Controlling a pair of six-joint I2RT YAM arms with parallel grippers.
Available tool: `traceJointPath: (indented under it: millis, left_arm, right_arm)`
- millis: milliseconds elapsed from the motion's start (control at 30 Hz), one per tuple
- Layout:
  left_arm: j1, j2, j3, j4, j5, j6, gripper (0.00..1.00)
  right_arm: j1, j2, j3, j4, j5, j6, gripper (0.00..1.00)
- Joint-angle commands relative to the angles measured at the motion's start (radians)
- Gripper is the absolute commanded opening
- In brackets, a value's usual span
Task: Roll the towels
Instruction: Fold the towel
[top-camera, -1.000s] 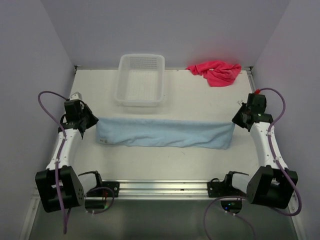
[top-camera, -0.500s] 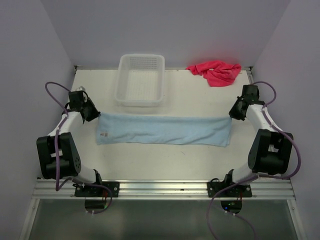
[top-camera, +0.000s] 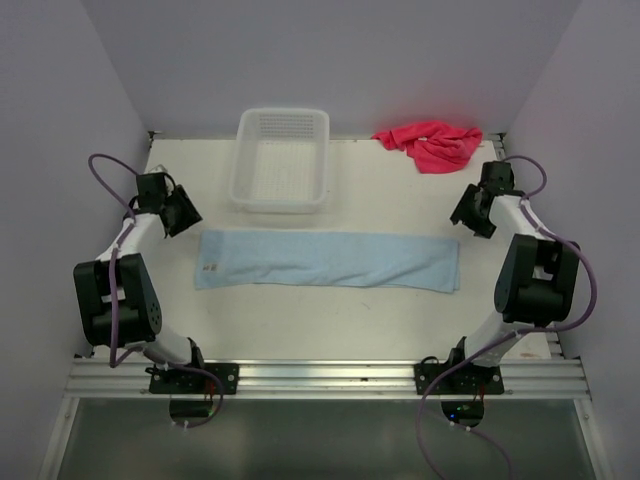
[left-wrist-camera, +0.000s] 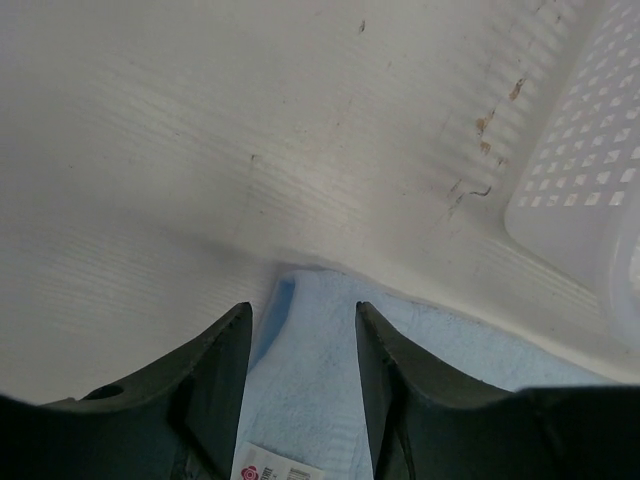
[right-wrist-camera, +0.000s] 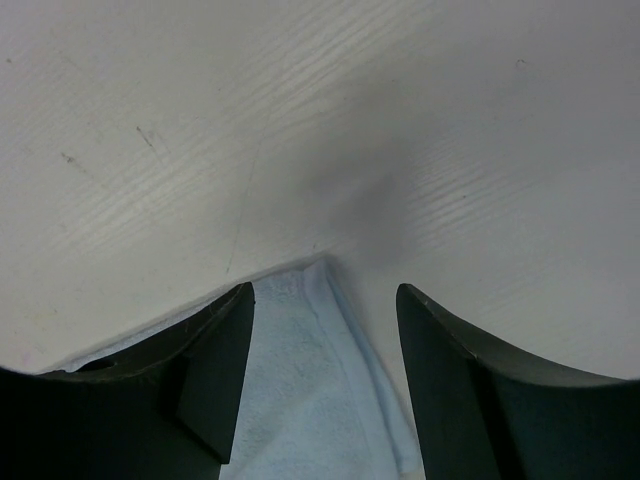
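Note:
The light blue towel lies flat on the table as a long folded strip, a small label near its left end. My left gripper hangs just past that strip's far left corner. In the left wrist view the left gripper is open, with the blue towel lying loose between and below the fingers. My right gripper is at the far right corner. It is open too, over the blue towel's corner. The pink-red towel sits crumpled at the back right.
A white mesh basket stands at the back, left of centre; its wall shows at the right of the left wrist view. Purple walls close in on three sides. The arm bases and a metal rail line the near edge.
Both grippers carried the stretched blue towel toward the back and down, then opened and let go of its corners. The towel now lies flat.

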Motion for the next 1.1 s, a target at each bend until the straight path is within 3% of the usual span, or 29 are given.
traceJointPath:
  millis: [0,167,300,433,933,1067]
  left_arm:
    - [0.01,-0.094,0.025,0.015,-0.01,0.03,0.5]
    - [-0.001,-0.233,-0.081,0.089,0.116,0.033,0.62]
    - [-0.067,-0.321,-0.075,0.077,0.062,0.066,0.7]
    - [-0.108,-0.348,-0.072,0.077,0.061,0.07,0.71]
    - [-0.105,-0.332,-0.06,0.087,0.162,0.044,0.71]
    - [-0.105,-0.337,-0.063,0.087,0.164,0.046,0.71]
  right_arm:
    - [-0.003,-0.079,0.019,-0.024,0.038,-0.039,0.63]
    - [-0.003,-0.151,-0.12,0.008,0.018,-0.027,0.62]
    - [-0.003,-0.141,-0.196,0.022,0.005,-0.007,0.6]
    - [-0.003,-0.165,-0.242,0.039,0.005,-0.013,0.57]
    - [0.0,-0.145,-0.321,0.05,-0.035,-0.009,0.52]
    - [0.0,-0.122,-0.322,0.054,-0.047,-0.007,0.37]
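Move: The blue towel's right-hand edge lies about 9 cm back from the right hand, 2 cm to its left and 6 cm below. Its far corner is only some 3 cm back and 2 cm left, its near corner roughly 15 cm back and 3 cm left. The red towel sits some 20 cm ahead and 8 cm to the left. For the left hand, that blue edge lies about 62 cm to the right, 8 cm back and 7 cm down. Touching down at the middle of the blue towel's right edge, the right fingertips straddle it and begin to pinch it; the hand gets there by drawing back about 9 cm and, after a small rise, sinking 5 cm, steepening slightly. The empty left hand rises nearly 10 cm and shifts 7 cm right, tilting up, turning clockwise and opening wider. ##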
